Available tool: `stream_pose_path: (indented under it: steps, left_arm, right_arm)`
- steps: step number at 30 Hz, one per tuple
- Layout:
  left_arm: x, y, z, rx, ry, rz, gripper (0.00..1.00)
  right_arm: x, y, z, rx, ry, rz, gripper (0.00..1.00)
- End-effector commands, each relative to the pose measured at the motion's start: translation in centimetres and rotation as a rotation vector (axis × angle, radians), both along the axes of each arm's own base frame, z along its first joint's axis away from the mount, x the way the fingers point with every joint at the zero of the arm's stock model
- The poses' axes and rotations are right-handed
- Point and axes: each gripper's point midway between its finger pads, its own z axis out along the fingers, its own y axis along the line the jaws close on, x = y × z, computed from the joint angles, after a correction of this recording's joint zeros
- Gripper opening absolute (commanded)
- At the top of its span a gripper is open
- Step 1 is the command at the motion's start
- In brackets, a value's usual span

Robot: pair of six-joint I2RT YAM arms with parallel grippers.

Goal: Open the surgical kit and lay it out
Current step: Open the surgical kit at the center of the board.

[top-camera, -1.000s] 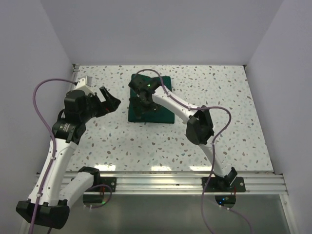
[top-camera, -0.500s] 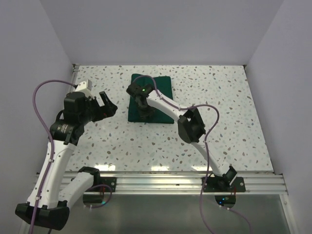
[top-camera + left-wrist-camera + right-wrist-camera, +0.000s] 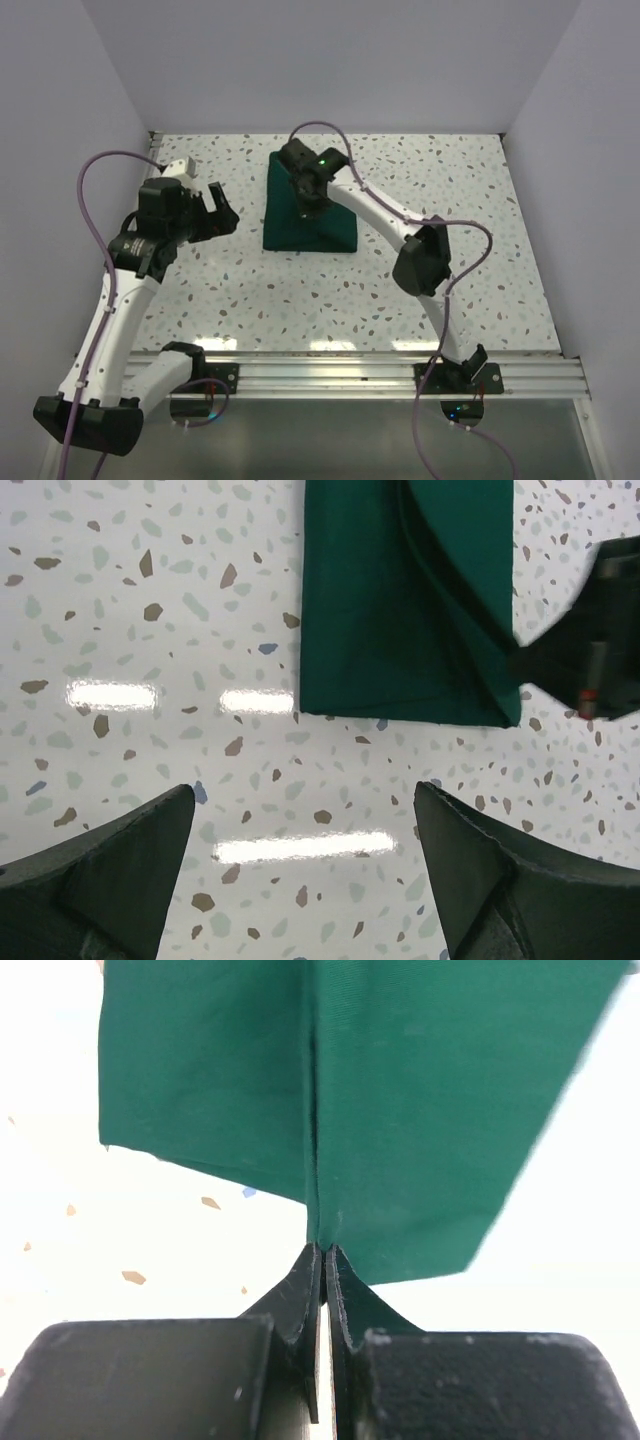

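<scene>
The surgical kit (image 3: 330,232) lies wrapped in dark green cloth on the speckled table, at the far middle. My right gripper (image 3: 308,203) is above it, shut on a fold of the cloth (image 3: 400,1090) that rises from its fingertips (image 3: 325,1250). In the left wrist view the cloth wrap (image 3: 390,630) shows a diagonal fold pulled up toward the right gripper (image 3: 600,670). My left gripper (image 3: 222,212) hangs open to the left of the kit, with only bare table between its fingers (image 3: 305,830). No tray or instruments show; the cloth covers whatever is inside.
White walls close in the speckled table (image 3: 480,250) on the left, back and right. The aluminium rail (image 3: 330,375) with both arm bases runs along the near edge. Purple cables loop over each arm.
My right gripper has closed on a fold of the green cloth and drawn back toward the far side, pulling the fold up. The left arm shifted slightly and stayed open.
</scene>
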Motion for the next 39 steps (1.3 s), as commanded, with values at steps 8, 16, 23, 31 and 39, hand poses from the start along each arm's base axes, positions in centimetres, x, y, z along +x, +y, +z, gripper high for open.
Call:
stream_pose_path:
  steps: [8, 16, 23, 31, 39]
  left_arm:
    - [7.2, -2.4, -1.3, 0.166, 0.032, -0.054, 0.89]
    - [10.9, -11.4, -8.1, 0.269, 0.164, -0.212, 0.85]
    - [11.3, -16.9, -14.5, 0.440, 0.277, -0.254, 0.83]
    - [12.8, -18.7, -19.8, 0.554, 0.355, -0.265, 0.81]
    - [13.4, -19.0, -20.9, 0.592, 0.383, -0.272, 0.32]
  right_arm:
    - [-0.3, -17.2, 6.3, -0.084, -0.122, -0.349, 0.00]
    - [-5.1, -27.6, 1.7, -0.303, -0.009, -0.572, 0.66]
    - [-5.9, -31.9, 5.1, -0.357, -0.095, -0.644, 0.98]
    - [-5.6, -32.8, 8.4, -0.336, -0.164, -0.632, 0.98]
    - [-5.4, -33.4, 9.2, -0.338, -0.187, -0.627, 0.98]
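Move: The right hand already pinches the lifted near part of the kit's top flap. It is being taken to bare board roughly 27 cm to the right, 4 cm back and 10 cm below. The kit's middle lies under this hand, about 5 cm ahead, 1 cm right and 9 cm down. From the empty, open left hand, the kit's middle is some 15 cm ahead, 18 cm to the right and 22 cm below. Still pinching the flap, the right hand swings it rightward off the kit in an arc, up about 8 cm and down again, then opens wide, letting go, and rises clear, some 33 cm right in all, turning clockwise. The left hand reaches forward, then right and down onto the kit, pitching further down, its fingers half closing around the raised fold near the middle. ##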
